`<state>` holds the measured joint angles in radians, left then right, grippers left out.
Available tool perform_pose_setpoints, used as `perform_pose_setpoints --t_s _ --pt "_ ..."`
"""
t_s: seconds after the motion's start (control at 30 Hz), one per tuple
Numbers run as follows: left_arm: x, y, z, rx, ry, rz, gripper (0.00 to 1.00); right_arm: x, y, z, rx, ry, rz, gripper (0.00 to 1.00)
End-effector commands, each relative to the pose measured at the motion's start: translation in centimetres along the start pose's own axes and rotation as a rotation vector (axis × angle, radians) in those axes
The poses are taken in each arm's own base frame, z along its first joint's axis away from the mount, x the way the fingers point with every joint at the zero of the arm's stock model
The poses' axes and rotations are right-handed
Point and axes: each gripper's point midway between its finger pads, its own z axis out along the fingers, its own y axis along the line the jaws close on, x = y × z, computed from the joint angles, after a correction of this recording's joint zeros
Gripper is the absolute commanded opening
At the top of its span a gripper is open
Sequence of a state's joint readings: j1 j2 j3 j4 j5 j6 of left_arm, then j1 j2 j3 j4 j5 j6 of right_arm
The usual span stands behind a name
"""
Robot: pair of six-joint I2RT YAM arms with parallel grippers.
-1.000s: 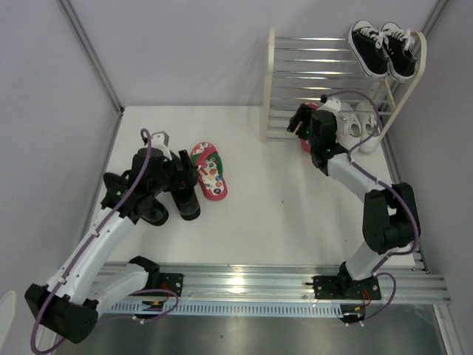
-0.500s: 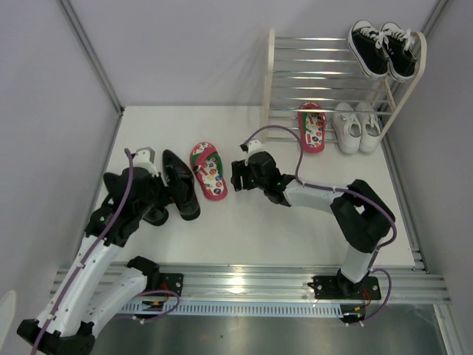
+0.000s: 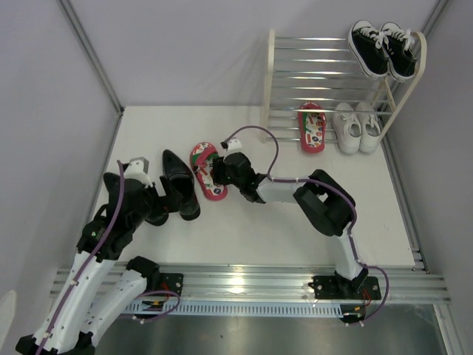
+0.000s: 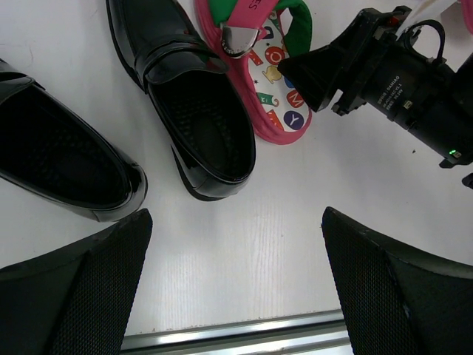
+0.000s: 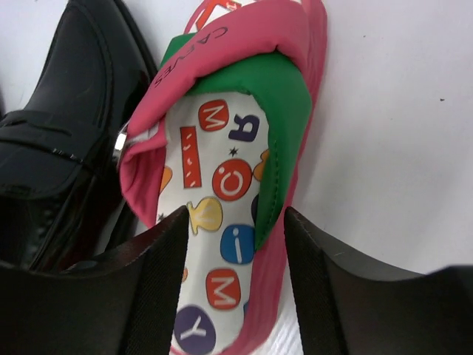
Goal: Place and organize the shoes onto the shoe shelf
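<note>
The shoe shelf stands at the back right. One red flip-flop and the white sneakers sit on its lower tier. The other flip-flop lies on the table; in the right wrist view it lies between the jaws. My right gripper is open, its jaws on either side of this flip-flop's middle. Two black dress shoes lie left of it. My left gripper is open and empty, above bare table near these shoes.
Black canvas sneakers sit on the shelf's top tier at the right. The metal rail runs along the near edge. Grey walls close in the table on the left and right.
My right arm left the shelf, with one flip-flop now on the lower tier, and swung left to the flip-flop on the table. My left arm drew back toward the near edge.
</note>
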<state>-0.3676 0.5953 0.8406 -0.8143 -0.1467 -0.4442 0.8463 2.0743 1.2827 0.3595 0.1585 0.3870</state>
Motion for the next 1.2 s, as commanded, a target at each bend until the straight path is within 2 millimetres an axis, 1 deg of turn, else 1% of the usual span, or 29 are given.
perform_pose_setpoints --t_s 0.0,0.07,0.17,0.23,0.3,0.33,0.37,0.4,0.43,0.47,0.5,0.53,0.57,0.6,0.63,0.67,0.7,0.73,0.77,0.8,0.83,0.87,0.9,0.93,0.97,1.0,1.03,1.1,1.17 --pt "-0.4 0.7 -0.1 -0.032 -0.014 0.024 0.99 -2.5 -0.4 1.7 0.065 -0.111 0.040 0.55" --pt "-0.5 0.7 -0.1 -0.032 -0.015 0.027 0.99 -2.8 -0.9 2.1 0.101 -0.126 0.036 0.54" --pt "-0.4 0.8 0.0 -0.035 -0.008 0.032 0.99 -2.2 -1.3 2.3 0.114 -0.123 0.044 0.48" --pt "-0.4 0.7 0.0 -0.035 -0.006 0.033 0.99 -1.8 -1.5 2.5 0.121 -0.118 0.046 0.24" --pt "-0.3 0.6 0.2 -0.027 0.001 0.033 0.99 -1.9 -2.0 2.2 0.150 -0.131 0.050 0.00" --pt "-0.3 0.4 0.4 -0.020 0.000 0.033 0.99 -2.1 -2.4 1.9 0.166 -0.144 0.051 0.00" --pt "-0.2 0.4 0.5 -0.018 0.006 0.033 0.99 -4.0 -2.4 1.1 0.177 -0.199 0.057 0.00" --pt "-0.1 0.1 0.7 -0.007 0.011 0.033 0.99 -3.7 -2.9 0.6 0.190 -0.205 0.053 0.00" --pt "-0.2 -0.1 0.9 0.000 0.013 0.034 0.99 -4.3 -3.2 0.0 0.200 -0.226 0.052 0.00" --pt "0.0 -0.2 1.1 0.005 0.020 0.038 0.99 -6.3 -3.1 -1.0 0.200 -0.275 0.069 0.00" --pt "0.0 -0.3 1.3 0.011 0.024 0.044 0.99 -7.1 -3.5 -1.7 0.218 -0.299 0.081 0.00" --pt "0.1 -0.6 1.5 0.029 0.032 0.047 0.99 -6.7 -4.4 -2.4 0.237 -0.296 0.089 0.00" --pt "-0.1 -1.0 1.7 0.042 0.030 0.049 0.99 -7.3 -4.7 -3.1 0.242 -0.321 0.110 0.00" --pt "-0.2 -1.3 2.0 0.056 0.032 0.057 0.99 -9.0 -5.0 -4.5 0.246 -0.365 0.151 0.00" --pt "-0.2 -1.7 2.1 0.075 0.032 0.056 0.99 -9.3 -5.5 -5.3 0.254 -0.382 0.174 0.00" --pt "-0.4 -2.6 2.5 0.116 0.029 0.053 0.99 -8.4 -6.6 -6.0 0.272 -0.373 0.187 0.00" --pt "-0.3 -3.0 2.8 0.136 0.033 0.044 0.99 -9.6 -7.4 -7.2 0.279 -0.404 0.222 0.00" --pt "-0.3 -3.8 2.9 0.178 0.037 0.038 0.99 -9.8 -8.2 -7.9 0.299 -0.414 0.229 0.00" --pt "-0.1 -4.8 3.3 0.227 0.049 0.020 0.99 -9.0 -9.4 -8.5 0.329 -0.396 0.223 0.00" --pt "0.0 -5.2 3.5 0.247 0.057 0.012 0.99 -9.9 -9.9 -9.6 0.341 -0.419 0.229 0.00" --pt "0.0 -5.6 3.6 0.262 0.062 0.007 0.99 -10.3 -11.6 -10.3 0.377 -0.429 0.230 0.00" --pt "0.1 -5.9 3.8 0.274 0.071 -0.001 0.99 -9.4 -13.0 -10.9 0.402 -0.412 0.225 0.00" --pt "0.2 -6.1 4.2 0.274 0.078 -0.004 0.99 -9.6 -13.8 -11.5 0.410 -0.418 0.234 0.00" --pt "0.1 -6.1 4.4 0.274 0.078 -0.004 0.99 -11.0 -15.5 -12.9 0.428 -0.457 0.276 0.00" --pt "0.2 -6.2 4.6 0.272 0.082 0.000 0.99 -11.0 -15.9 -13.3 0.407 -0.454 0.294 0.00" --pt "0.0 -6.2 4.8 0.271 0.081 0.003 0.99 -10.7 -16.8 -13.8 0.411 -0.448 0.304 0.00" --pt "-0.1 -6.2 4.9 0.270 0.078 0.008 0.99 -11.5 -17.9 -14.7 0.425 -0.469 0.310 0.00" --pt "-0.5 -6.5 5.1 0.276 0.068 0.012 0.99 -11.8 -18.4 -15.0 0.422 -0.463 0.276 0.00" --pt "-0.6 -6.9 5.6 0.289 0.070 0.007 0.99 -12.0 -19.3 -14.8 0.417 -0.449 0.248 0.00"
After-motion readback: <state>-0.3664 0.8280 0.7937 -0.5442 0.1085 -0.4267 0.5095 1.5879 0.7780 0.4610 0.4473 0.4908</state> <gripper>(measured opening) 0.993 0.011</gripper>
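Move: The flip-flop still on the table has its middle about 2 cm ahead of the right hand, 2 cm to its left and 3 cm lower. The nearer black loafer lies some 12 cm left and 3 cm back of that hand. On the lower shelf, the other flip-flop is about 31 cm right and 15 cm ahead, with a white shoe 11 cm farther right. From the left hand, the table flip-flop is roughly 17 cm ahead, 10 cm right and 17 cm below. The flip-flop's green-lined strap is pinched as the right hand eases about 2.5 cm forward, sinks slightly and shuts its part-open fingers; the hand then carries the flip-flop some 25 cm right towards its mate on the shelf, rising about 6 cm and turning roughly 35 degrees clockwise. The left hand, still wide open, shifts right and a little forward, turning slightly clockwise. ##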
